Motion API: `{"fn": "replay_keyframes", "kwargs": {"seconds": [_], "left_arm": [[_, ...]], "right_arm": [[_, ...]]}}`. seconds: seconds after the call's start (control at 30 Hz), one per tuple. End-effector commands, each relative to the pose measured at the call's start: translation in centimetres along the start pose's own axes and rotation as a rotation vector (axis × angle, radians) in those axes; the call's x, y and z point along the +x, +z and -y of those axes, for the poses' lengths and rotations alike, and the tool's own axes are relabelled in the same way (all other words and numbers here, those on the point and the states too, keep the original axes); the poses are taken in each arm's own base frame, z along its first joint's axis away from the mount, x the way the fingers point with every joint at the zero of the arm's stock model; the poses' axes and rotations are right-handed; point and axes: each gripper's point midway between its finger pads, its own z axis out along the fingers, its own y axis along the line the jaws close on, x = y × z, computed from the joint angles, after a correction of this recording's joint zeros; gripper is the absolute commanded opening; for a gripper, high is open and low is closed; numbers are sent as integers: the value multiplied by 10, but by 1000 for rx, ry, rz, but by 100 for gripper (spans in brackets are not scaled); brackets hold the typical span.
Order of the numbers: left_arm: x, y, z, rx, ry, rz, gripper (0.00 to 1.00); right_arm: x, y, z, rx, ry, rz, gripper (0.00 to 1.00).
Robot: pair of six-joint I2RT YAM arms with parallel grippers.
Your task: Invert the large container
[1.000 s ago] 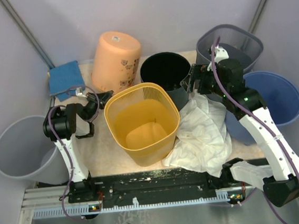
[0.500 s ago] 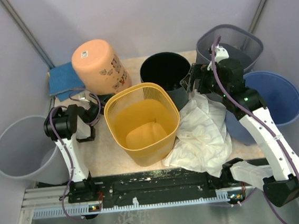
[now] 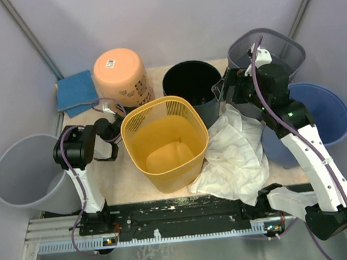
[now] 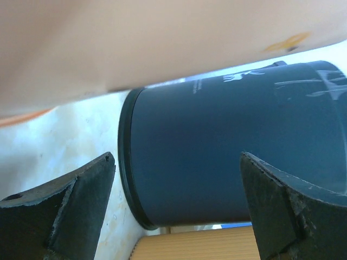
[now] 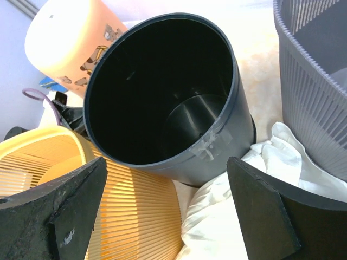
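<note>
The large peach container [image 3: 121, 76] stands bottom up at the back left of the table, its base with a white sticker facing the camera. Its wall fills the top of the left wrist view [image 4: 162, 38] and shows in the right wrist view [image 5: 70, 40]. My left gripper [image 3: 110, 125] is open and empty, low beside the container's near rim, fingers wide apart in its own view [image 4: 176, 216]. My right gripper [image 3: 222, 94] is open and empty, above the black bin's right rim and the white cloth; it also shows in its own view [image 5: 168, 216].
A yellow slatted basket [image 3: 165, 140] stands in the middle. A black bin [image 3: 192, 85] is behind it, and a white cloth [image 3: 234, 155] lies to the right. A grey mesh bin [image 3: 276, 46] and a blue bin [image 3: 325, 112] stand far right. A grey bin [image 3: 21, 175] is left, and a blue cloth [image 3: 74, 90] is at the back left.
The peach container has tipped from leaning on its side to standing bottom up, further left. My left gripper has come off it and dropped back. My right arm has shifted slightly.
</note>
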Motion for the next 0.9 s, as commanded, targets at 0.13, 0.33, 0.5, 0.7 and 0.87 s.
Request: {"fn": "replay_keyframes", "kwargs": {"seconds": [0.13,0.33,0.5,0.7,0.87], "left_arm": [[32,0,-2,-165,37,-76,99],[29,5,12,-350,256,-99,100],[18,13,51,-397,444,-89,99],[5,26,106,-414,677,-47,99],[-30,56,140,-430,848,-3,99]], "right_arm": [[-19,-11,10,81,12,68,92],[-15,-6,23,157,41,56,93],[-14,-6,24,152,42,75,93],[-12,-5,21,129,40,81,93],[-10,-5,18,111,46,74,93]]}}
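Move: The upturned orange container stands right beside my open left hand, its middle about 12 cm ahead, 4 cm left and a few cm higher. The yellow container is about 14 cm back and 12 cm right, its rim overhanging my wrist; the black container is some 22 cm right and 5 cm ahead. From my raised right hand, the orange container lies roughly 22 cm ahead, 34 cm left and 20 cm lower. I draw my left hand out from between the orange and yellow containers: a small dip back and to the right, then a steady climb, about 12 cm higher overall and some 5 cm right, towards the black container. The wrist rolls about 40 degrees, left side rising, fingers staying wide open. My empty right hand shifts a couple of cm right and down, turning slightly clockwise. ##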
